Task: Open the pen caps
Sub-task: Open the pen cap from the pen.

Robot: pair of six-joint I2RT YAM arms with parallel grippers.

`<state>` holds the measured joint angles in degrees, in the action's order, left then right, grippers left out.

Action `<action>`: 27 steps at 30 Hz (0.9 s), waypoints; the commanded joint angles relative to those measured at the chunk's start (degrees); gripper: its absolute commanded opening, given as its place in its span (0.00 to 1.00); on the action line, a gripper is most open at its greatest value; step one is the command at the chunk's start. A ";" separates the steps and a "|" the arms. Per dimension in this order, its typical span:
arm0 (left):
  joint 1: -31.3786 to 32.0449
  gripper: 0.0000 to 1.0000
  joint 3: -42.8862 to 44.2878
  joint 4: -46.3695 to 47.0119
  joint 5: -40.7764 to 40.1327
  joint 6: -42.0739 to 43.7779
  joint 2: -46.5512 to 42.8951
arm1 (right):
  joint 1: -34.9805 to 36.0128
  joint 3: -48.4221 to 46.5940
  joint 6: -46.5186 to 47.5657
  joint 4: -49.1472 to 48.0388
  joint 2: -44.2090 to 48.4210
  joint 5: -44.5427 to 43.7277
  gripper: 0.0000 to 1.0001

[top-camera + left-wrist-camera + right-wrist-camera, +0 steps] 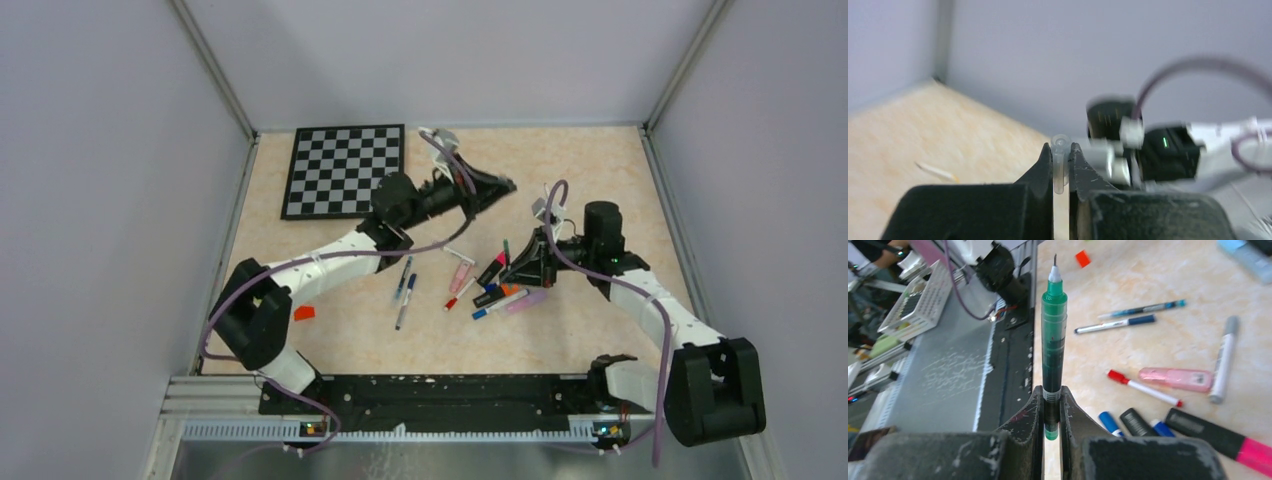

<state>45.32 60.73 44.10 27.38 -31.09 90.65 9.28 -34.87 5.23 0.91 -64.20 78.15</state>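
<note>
My right gripper is shut on the lower barrel of a green pen, which stands up with its bare tip exposed. From above, that gripper hovers over the pile of pens. My left gripper is shut on a small clear pen cap, raised above the table at the far middle. On the table lie capped pens: a red-capped one, a grey-capped marker, two blue pens, a pink highlighter and a black marker with a pink end.
A checkerboard lies at the far left. A flat red-orange chip sits near the left arm's base. Two blue pens lie apart from the pile. Grey walls enclose the table, and a black rail runs along the near edge.
</note>
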 commanded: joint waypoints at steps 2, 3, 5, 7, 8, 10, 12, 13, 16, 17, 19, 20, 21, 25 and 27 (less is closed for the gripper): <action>-5.84 0.00 7.98 10.34 -4.54 2.81 -2.44 | 2.42 1.50 -2.05 -0.34 -0.93 4.28 0.00; -6.31 0.00 8.04 10.25 -4.34 2.79 -2.81 | 2.46 1.75 -2.54 -1.96 -0.89 4.35 0.00; -7.25 0.00 7.80 9.94 -4.19 2.87 -3.63 | 2.47 1.75 -2.60 -2.38 -0.91 4.45 0.00; -7.96 0.00 6.93 9.56 -4.18 2.83 -4.54 | 2.49 1.62 -2.00 -2.01 -0.84 4.34 0.00; -8.37 0.00 6.30 9.40 -4.27 2.68 -5.17 | 2.42 1.27 -0.77 -1.20 -0.76 4.19 0.00; -9.06 0.00 4.02 9.11 -4.66 2.27 -6.38 | 2.43 -0.44 4.78 6.38 -0.66 2.33 0.00; -9.89 0.00 1.28 9.26 -5.18 1.58 -8.20 | 2.43 -2.90 13.03 14.76 -0.57 -1.06 0.00; -10.21 0.00 -0.20 9.30 -5.39 1.23 -8.99 | 2.43 -4.18 16.92 18.33 -0.57 -3.18 0.00; -11.17 0.00 -5.60 9.96 -5.30 0.44 -11.32 | 2.22 -6.90 23.68 24.36 0.32 -10.95 0.00; -11.60 0.00 -7.26 10.07 -4.82 -0.17 -11.83 | 1.97 -7.32 24.82 25.21 0.79 -12.87 0.00; -12.25 0.00 -10.31 10.11 -3.73 -1.40 -12.45 | 0.64 -7.57 25.79 25.92 2.37 -14.85 0.00; -12.53 0.00 -11.66 10.07 -3.10 -2.09 -12.55 | -0.22 -7.46 25.92 25.91 3.08 -15.18 0.00; -12.72 0.00 -13.01 9.96 -2.51 -2.70 -12.51 | -1.24 -7.34 25.79 25.78 3.91 -15.31 0.00; -13.28 0.00 -15.53 6.46 -1.20 -3.66 -11.02 | -4.99 -7.14 24.93 25.11 5.84 -16.69 0.00; -13.32 0.00 -15.50 4.22 -1.07 -3.80 -9.68 | -6.32 -7.16 24.28 24.69 6.18 -17.64 0.00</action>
<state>32.29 45.47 49.93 24.53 -33.39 79.90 5.26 -39.90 27.73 25.56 -59.66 62.98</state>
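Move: The yellow cap, by which the left hand's cap may go, lies about 17 cm ahead of the left hand, 13 cm to its left and 32 cm below; the grey marker is some 3 cm ahead, 9 cm left. From the right hand, the uncapped white pen lies roughly 26 cm ahead and 13 cm right, 18 cm below; the blue-ended highlighter is 8 cm ahead and 9 cm right. Up in an arc and to the left, away from the bared green pen, the left hand carries the clear cap, rising about 11 cm, then sinking 12 towards the yellow cap, with some 10 cm leftward and 5 forward. The right hand keeps its pen upright, dips back slightly, then swings right and forward about 5 cm towards the white pen, turning clockwise. Both grips stay shut. ##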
